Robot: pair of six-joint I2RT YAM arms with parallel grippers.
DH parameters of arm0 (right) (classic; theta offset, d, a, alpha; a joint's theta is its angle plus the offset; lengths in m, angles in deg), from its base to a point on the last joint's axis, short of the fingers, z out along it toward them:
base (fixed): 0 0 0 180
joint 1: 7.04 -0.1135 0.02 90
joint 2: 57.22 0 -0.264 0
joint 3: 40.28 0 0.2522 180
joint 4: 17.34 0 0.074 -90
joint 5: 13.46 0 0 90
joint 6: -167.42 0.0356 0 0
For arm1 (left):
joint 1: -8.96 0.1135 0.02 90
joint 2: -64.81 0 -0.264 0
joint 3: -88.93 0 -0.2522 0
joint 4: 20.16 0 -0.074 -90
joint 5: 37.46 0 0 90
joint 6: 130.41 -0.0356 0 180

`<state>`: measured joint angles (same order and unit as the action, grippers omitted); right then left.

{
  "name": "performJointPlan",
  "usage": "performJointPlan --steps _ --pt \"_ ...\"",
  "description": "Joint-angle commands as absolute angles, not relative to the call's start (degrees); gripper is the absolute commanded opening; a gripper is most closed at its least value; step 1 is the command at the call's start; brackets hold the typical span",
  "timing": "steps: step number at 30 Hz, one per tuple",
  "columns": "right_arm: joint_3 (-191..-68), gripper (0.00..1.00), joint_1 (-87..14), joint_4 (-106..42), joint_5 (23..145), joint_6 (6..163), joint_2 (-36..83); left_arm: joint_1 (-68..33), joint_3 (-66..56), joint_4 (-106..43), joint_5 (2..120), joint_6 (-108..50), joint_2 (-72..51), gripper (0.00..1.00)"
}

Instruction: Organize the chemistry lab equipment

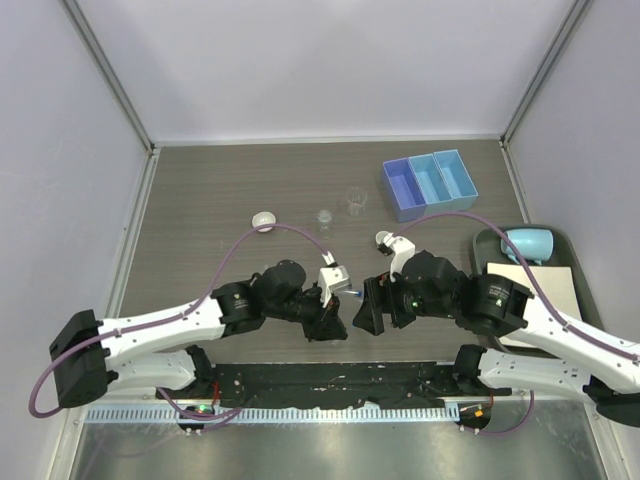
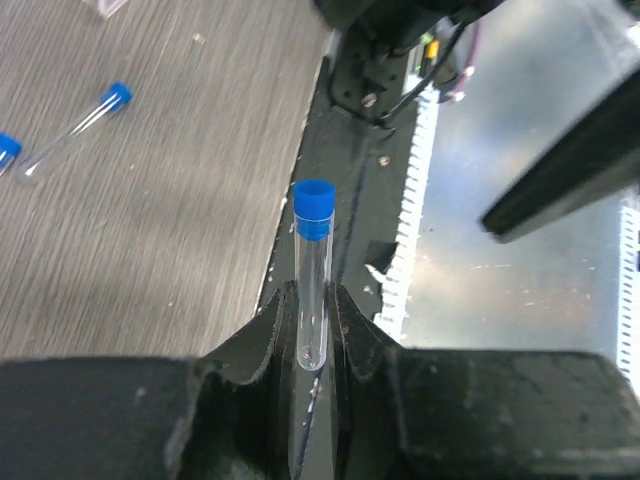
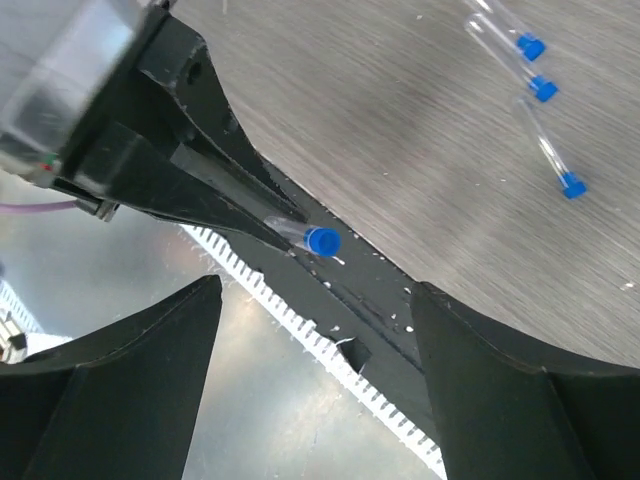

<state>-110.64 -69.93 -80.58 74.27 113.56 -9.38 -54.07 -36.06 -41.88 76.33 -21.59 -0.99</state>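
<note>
My left gripper (image 2: pixel 312 292) is shut on a clear blue-capped tube (image 2: pixel 312 250), which stands out past the fingers with its cap away from me. In the top view that gripper (image 1: pixel 336 316) sits near the table's front edge, facing my right gripper (image 1: pixel 367 311). The right gripper (image 3: pixel 318 288) is open, and the held tube's blue cap (image 3: pixel 321 241) lies just ahead of its jaws, not between them. Three more tubes (image 3: pixel 545 150) lie on the table beyond. Two tiny beakers (image 1: pixel 356 202) and two white dishes (image 1: pixel 264 219) stand mid-table. The blue three-compartment tray (image 1: pixel 430 183) is at the back right.
A pale blue mug (image 1: pixel 527 243) and a white sheet rest on a dark green tray (image 1: pixel 487 247) at the right. The black base rail (image 1: pixel 330 378) and a toothed white strip run along the near edge, just under both grippers. Loose tubes (image 2: pixel 75 130) lie behind and to the right of the left gripper.
</note>
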Motion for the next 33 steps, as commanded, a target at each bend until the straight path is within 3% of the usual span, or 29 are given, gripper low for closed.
performJointPlan --steps 1,7,18,33 --pt "-112.5 0.80 -70.1 -75.8 80.8 112.7 -8.6 -53.2 -39.1 -30.4 83.3 -19.2 4.3 0.07" --pt "-112.1 0.71 -70.2 -74.1 82.6 113.4 -7.5 -52.7 -42.2 -27.8 85.8 -18.9 8.2 0.08" --pt "-111.7 0.43 -70.1 -69.9 86.2 114.2 -2.9 -51.4 -44.2 -26.9 87.5 -18.6 11.5 0.07" --pt "-111.4 0.30 -70.1 -69.8 87.0 115.6 -3.5 -50.0 -44.8 -27.1 85.9 -18.9 13.2 0.07"
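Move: The left hand already holds the blue-capped test tube, its cap standing roughly 3 cm above and 2 cm to the right of that hand. From the open right hand the cap is about 3 cm left, 3 cm lower and 1 cm back. On the table, some 21 cm below the right hand, two loose tubes lie about 11 cm ahead and 10 cm left. The clear rack stands about 13 cm ahead and 6 cm right of it. The right fingers close around the cap end of the tube, from nearly wide open to about a third, as that hand travels some 5 cm left towards the left hand; whether the pads touch can't be seen. The left hand keeps its pinch on the tube's lower part, raises it about 5 cm with a slight draw back, and rolls some 15 degrees until its fingers point more level to the right. ##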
